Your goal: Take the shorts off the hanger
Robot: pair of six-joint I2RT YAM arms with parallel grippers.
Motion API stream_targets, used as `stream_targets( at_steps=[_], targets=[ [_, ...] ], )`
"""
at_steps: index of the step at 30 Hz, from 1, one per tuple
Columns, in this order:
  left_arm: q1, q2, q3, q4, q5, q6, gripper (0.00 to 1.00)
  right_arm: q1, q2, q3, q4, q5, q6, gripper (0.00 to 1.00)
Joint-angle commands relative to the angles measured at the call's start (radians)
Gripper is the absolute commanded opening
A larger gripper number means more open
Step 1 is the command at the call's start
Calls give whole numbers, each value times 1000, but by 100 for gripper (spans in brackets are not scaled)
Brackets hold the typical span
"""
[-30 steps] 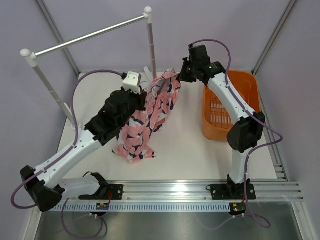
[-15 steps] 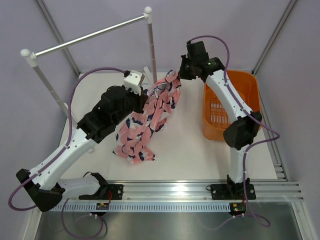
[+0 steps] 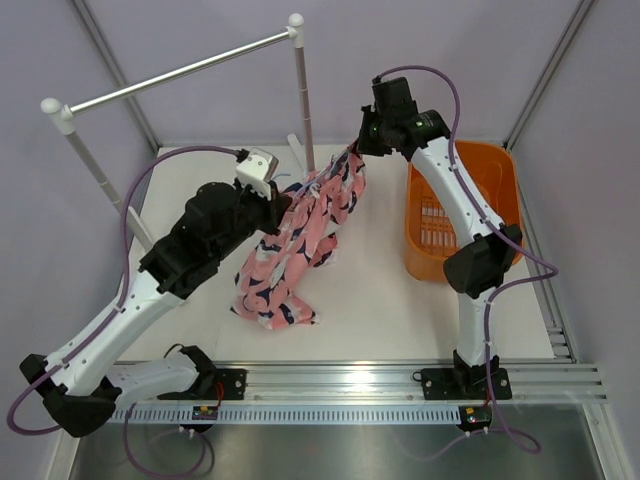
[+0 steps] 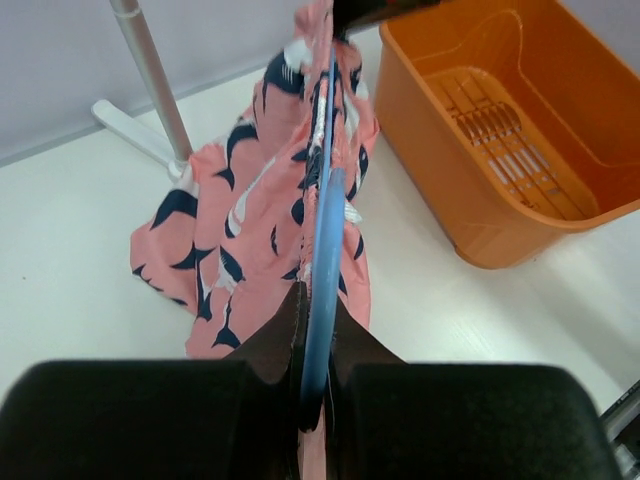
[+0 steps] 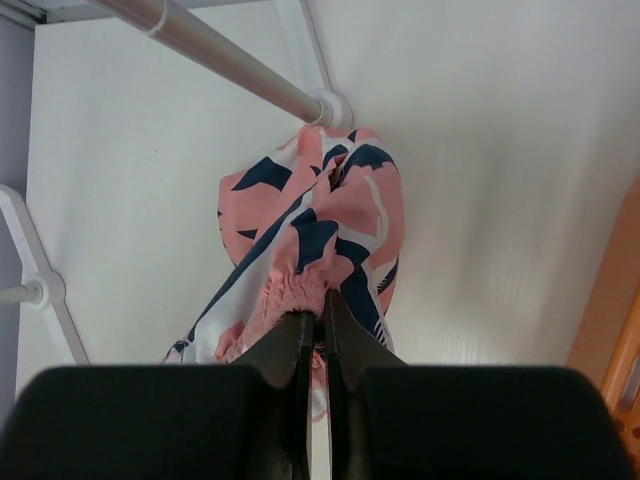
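Observation:
The pink shorts (image 3: 300, 240) with navy and white shapes hang stretched between my two grippers, their lower end bunched on the table. My left gripper (image 3: 283, 200) is shut on the light-blue hanger (image 4: 322, 230). The wire runs straight out from the left gripper (image 4: 315, 300) into the shorts (image 4: 240, 230). My right gripper (image 3: 358, 150) holds the far upper end of the garment. In the right wrist view the gripper (image 5: 322, 318) is shut on the gathered waistband of the shorts (image 5: 330, 230). From above, fabric hides most of the hanger.
An orange basket (image 3: 465, 210) stands at the right, also seen in the left wrist view (image 4: 500, 130). The silver clothes rail (image 3: 180, 72) spans the back left, and its right post (image 3: 303, 90) stands just behind the shorts. The rail's foot (image 5: 30, 280) lies on the table.
My left arm has drawn back to the left with the hanger, and my right gripper has risen slightly toward the back. The shorts are pulled more taut between them.

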Motion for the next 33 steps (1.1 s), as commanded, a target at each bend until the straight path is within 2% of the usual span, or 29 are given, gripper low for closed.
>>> stream_targets(
  at_steps=[1,8,13,19,21,25,28,29,33],
  targets=[
    [0,-82,23,79,8,1,0,-4,-34,-107,93,8,12,0],
    [0,-70,52,189,-46,-5,0,58,-175,-322,190,-9,1,0],
    [0,-40,31,336,-193,-51,0,143,-328,-475,269,-9,24,0],
    [0,92,98,499,-279,-68,0,242,-468,-551,285,-45,38,0],
    [2,146,138,565,-311,-63,0,266,-485,-531,253,-44,24,0],
    [11,227,256,596,-415,-35,0,269,-503,-437,191,36,-19,0],
    [29,278,405,506,-481,-16,0,263,-465,-240,99,157,-77,0],
    [40,286,436,483,-487,-9,0,256,-431,-124,61,215,-91,0],
    [52,257,473,421,-518,6,0,165,-338,182,1,252,-126,0]
  ],
)
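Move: The left hand, already gripping the hanger, has the shorts' middle roughly 3 cm ahead, 4 cm to its right and 18 cm below. From the right hand, already pinching the shorts' upper edge, that middle lies about 18 cm back, 12 cm left and 13 cm lower; the rack post's foot is some 11 cm ahead, 9 cm left and 29 cm below, the orange basket 8 cm back, 29 cm right and 19 cm below. Keeping hold of the hanger, the left hand climbs about 25 cm, up and away from the shorts, easing forward on the way while its fingers tip upward and its right side rolls up. The right hand keeps its pinch on the shorts, dips roughly 7 cm, draws back and a little left while coming up again, then lifts sharply with its fingers tipping up, tugging the cloth against the hanger. ##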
